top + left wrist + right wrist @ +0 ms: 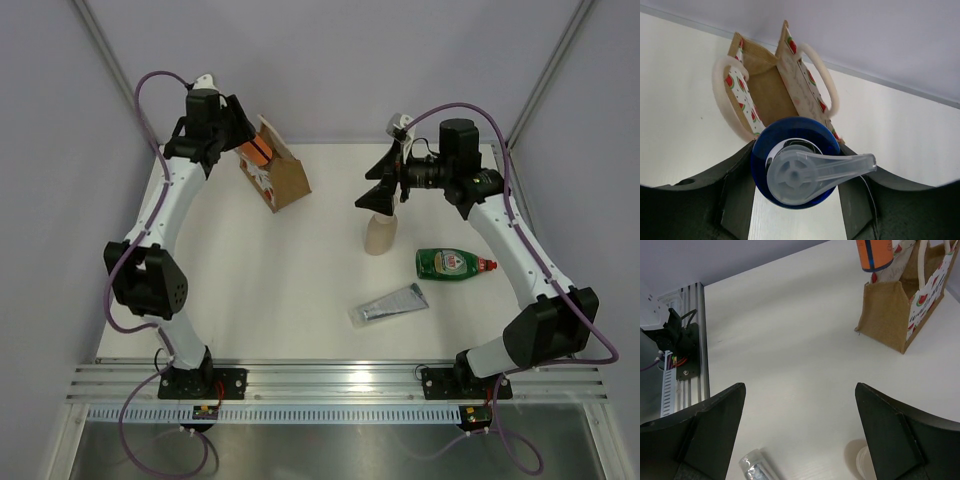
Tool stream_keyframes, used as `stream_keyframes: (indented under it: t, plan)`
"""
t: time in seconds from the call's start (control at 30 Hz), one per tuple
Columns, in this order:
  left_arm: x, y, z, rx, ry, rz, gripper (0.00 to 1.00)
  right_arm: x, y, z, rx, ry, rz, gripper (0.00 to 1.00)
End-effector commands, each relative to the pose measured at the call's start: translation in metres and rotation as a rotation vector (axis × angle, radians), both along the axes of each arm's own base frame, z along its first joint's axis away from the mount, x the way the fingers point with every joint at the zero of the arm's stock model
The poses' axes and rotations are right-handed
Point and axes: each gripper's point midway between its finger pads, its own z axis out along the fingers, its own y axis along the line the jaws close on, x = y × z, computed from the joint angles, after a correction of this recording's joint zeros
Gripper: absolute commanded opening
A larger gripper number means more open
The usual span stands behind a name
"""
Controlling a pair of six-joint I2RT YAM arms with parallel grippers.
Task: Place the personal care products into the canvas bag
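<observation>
My left gripper (246,140) is shut on the orange bottle (256,153) and holds it just above the open mouth of the canvas bag (277,175) at the back left. In the left wrist view the bottle's clear cap and blue collar (795,172) sit between my fingers, with the bag (765,90) beyond. My right gripper (373,190) is open and empty, hovering over the upright beige pump bottle (380,236). The green red-capped bottle (455,264) and the silver-grey tube (390,305) lie on the table. The right wrist view shows the bag (890,320), the orange bottle (874,254) and the tube's end (752,464).
The white table (300,270) ends at an aluminium rail (340,380) along the near edge, where both arm bases are bolted. Grey walls close in the back and sides. The bag's white loop handles (822,75) stand up beside its opening.
</observation>
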Motion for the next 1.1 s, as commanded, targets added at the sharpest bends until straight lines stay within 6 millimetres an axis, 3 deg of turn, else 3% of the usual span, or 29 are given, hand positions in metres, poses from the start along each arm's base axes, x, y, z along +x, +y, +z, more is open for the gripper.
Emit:
stream_keyframes:
  t: [0.0, 0.03, 0.23, 0.33, 0.6, 1.07]
  plan:
    - [0.038, 0.013, 0.089, -0.037, -0.281, 0.081, 0.00, -0.012, -0.004, 0.014, 0.034, -0.018, 0.018, 1.00]
    - [0.046, 0.012, 0.081, -0.043, -0.269, 0.082, 0.00, -0.013, -0.005, 0.012, 0.033, -0.011, 0.018, 0.99]
    - [0.062, 0.019, 0.094, -0.096, -0.313, 0.112, 0.00, -0.016, -0.009, 0.003, 0.027, 0.014, 0.015, 0.99]
    - [0.072, 0.026, 0.091, -0.095, -0.319, 0.152, 0.00, -0.015, -0.010, 0.002, 0.027, 0.020, 0.009, 1.00]
    - [0.105, 0.042, 0.049, -0.011, -0.295, 0.236, 0.00, -0.010, -0.014, 0.008, 0.044, 0.016, -0.009, 0.99]
    - [0.156, 0.046, 0.023, 0.134, -0.397, 0.227, 0.00, -0.010, -0.019, 0.010, 0.062, 0.030, -0.029, 1.00]
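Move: The left gripper still holds the orange bottle by its blue-cap end. The canvas bag stands open about 20 cm ahead of this hand, a couple of centimetres to its right, with its middle some 18 cm lower. Nothing else stands close to the bag or the way to it. From the idle right hand, the bag lies roughly 34 cm ahead, 35 cm to the left and 20 cm below. Bring the left gripper about 13 cm forward towards the canvas bag, nearly level at first, then from halfway slanting down by some 10 cm so the orange bottle's free end goes into the mouth between the handles. Keep the fingers closed on its cap end, and turn the wrist about 10 degrees counter-clockwise on the way. ##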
